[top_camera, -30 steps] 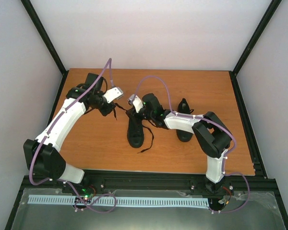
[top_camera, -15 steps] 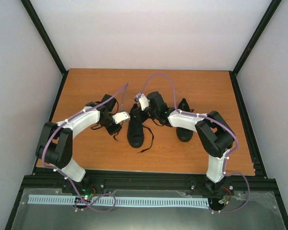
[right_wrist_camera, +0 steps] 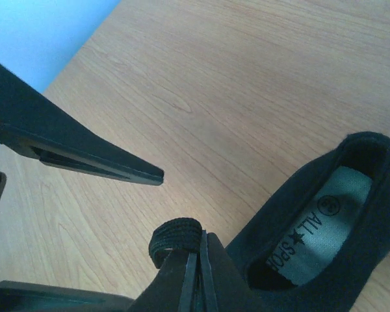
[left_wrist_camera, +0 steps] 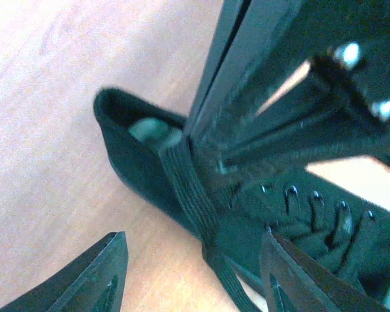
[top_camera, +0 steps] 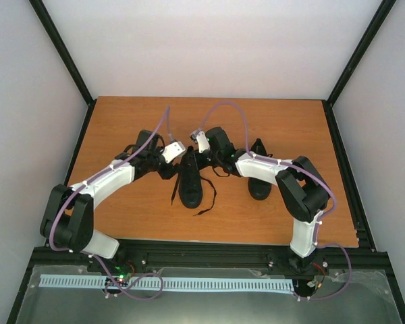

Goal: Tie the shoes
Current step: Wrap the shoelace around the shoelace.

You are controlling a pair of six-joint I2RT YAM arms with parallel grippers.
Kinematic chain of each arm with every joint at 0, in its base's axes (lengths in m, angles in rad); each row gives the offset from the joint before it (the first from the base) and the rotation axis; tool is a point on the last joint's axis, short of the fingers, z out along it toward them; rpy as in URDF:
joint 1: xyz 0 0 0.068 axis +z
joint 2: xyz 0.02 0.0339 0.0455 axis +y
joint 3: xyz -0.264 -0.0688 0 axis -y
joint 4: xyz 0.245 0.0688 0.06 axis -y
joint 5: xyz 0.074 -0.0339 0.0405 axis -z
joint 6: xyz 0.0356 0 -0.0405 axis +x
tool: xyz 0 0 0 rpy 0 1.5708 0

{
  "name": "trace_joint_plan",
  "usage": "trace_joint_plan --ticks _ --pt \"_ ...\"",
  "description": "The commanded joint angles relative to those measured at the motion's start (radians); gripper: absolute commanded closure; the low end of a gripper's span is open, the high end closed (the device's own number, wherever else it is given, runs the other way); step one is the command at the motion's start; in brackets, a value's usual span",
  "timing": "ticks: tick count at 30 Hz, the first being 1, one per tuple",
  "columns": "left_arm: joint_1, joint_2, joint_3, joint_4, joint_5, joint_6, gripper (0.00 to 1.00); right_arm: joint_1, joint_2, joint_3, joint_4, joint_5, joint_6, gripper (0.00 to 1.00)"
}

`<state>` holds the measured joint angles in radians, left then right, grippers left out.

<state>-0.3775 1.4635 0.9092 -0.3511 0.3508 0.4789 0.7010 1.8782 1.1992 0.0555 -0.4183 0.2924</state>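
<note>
Two black shoes lie on the wooden table: one (top_camera: pixel 191 183) in the middle with loose laces, the other (top_camera: pixel 259 173) to its right. My right gripper (right_wrist_camera: pixel 196 244) is shut on a loop of black lace (right_wrist_camera: pixel 175 235) at the middle shoe's heel end (right_wrist_camera: pixel 338 227). In the top view the right gripper (top_camera: pixel 194 160) sits over that shoe's opening. My left gripper (left_wrist_camera: pixel 194 239) is open just left of this shoe (left_wrist_camera: pixel 136 162), and a flat lace (left_wrist_camera: pixel 198 208) runs between its spread fingers (left_wrist_camera: pixel 101 279) without being pinched. The left gripper (top_camera: pixel 170 169) nearly meets the right one.
A loose lace end (top_camera: pixel 204 210) trails toward the near edge of the table (top_camera: pixel 121 216). Black frame posts (top_camera: pixel 61 54) and pale walls close in the table on three sides. Purple cables (top_camera: pixel 223 108) arch over both wrists.
The left gripper came down and a little closer to the middle shoe, then opened and let its lace go. The right gripper stayed shut on its lace by the heel.
</note>
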Motion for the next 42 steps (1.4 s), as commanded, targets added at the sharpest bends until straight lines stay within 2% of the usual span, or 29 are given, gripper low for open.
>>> trace_joint_plan --ticks 1,8,12,15,19,24,33,38,42 --pt "-0.029 -0.01 -0.074 0.297 0.031 -0.095 0.44 0.0 -0.028 0.03 0.004 0.017 0.118 0.97" --pt "-0.058 -0.002 -0.12 0.418 -0.009 -0.192 0.61 0.0 -0.022 0.026 0.023 0.047 0.197 0.97" --pt "-0.066 0.019 -0.107 0.433 -0.05 -0.221 0.65 0.0 -0.022 0.029 0.028 0.05 0.214 0.97" --pt "-0.081 0.029 -0.099 0.427 -0.095 -0.253 0.75 0.0 -0.025 0.026 0.036 0.053 0.225 0.97" --pt "-0.081 0.048 -0.085 0.392 -0.112 -0.334 0.74 0.0 -0.031 0.026 0.038 0.056 0.232 0.97" --pt "-0.083 0.034 -0.142 0.457 -0.099 -0.381 0.69 0.0 -0.034 0.026 0.039 0.055 0.233 0.97" --pt "-0.083 0.088 -0.155 0.501 -0.071 -0.39 0.75 0.0 -0.033 0.026 0.038 0.048 0.235 0.97" --pt "-0.083 0.094 -0.169 0.531 -0.05 -0.39 0.83 0.0 -0.031 0.025 0.04 0.05 0.238 0.97" --pt "-0.082 0.094 -0.17 0.54 -0.06 -0.393 0.99 0.0 -0.032 0.023 0.038 0.05 0.235 0.97"
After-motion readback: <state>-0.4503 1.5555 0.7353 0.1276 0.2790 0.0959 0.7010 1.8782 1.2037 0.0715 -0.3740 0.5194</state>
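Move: The stretch of shoelace hanging from the right gripper's tips is about 3 cm to the left hand's right, 2 cm ahead and 2 cm below. The shoe's middle is some 5 cm right, 3 cm back and 6 cm below; the loose lace on its far side is about 11 cm right, 8 cm back and 8 cm down. From the right hand, that same hanging stretch is about 2 cm left, 1 cm back and 1 cm lower. Rightward first, then forward and at last down, the left hand covers about 4 cm in all to the shoelace by the right fingertips, swivelling counter-clockwise with its left side dipping, some 20 degrees. Its half-open fingers narrow on the way and pinch the lace. The right hand keeps its shut grip on the lace, rolling slightly and easing 1 cm forward. ##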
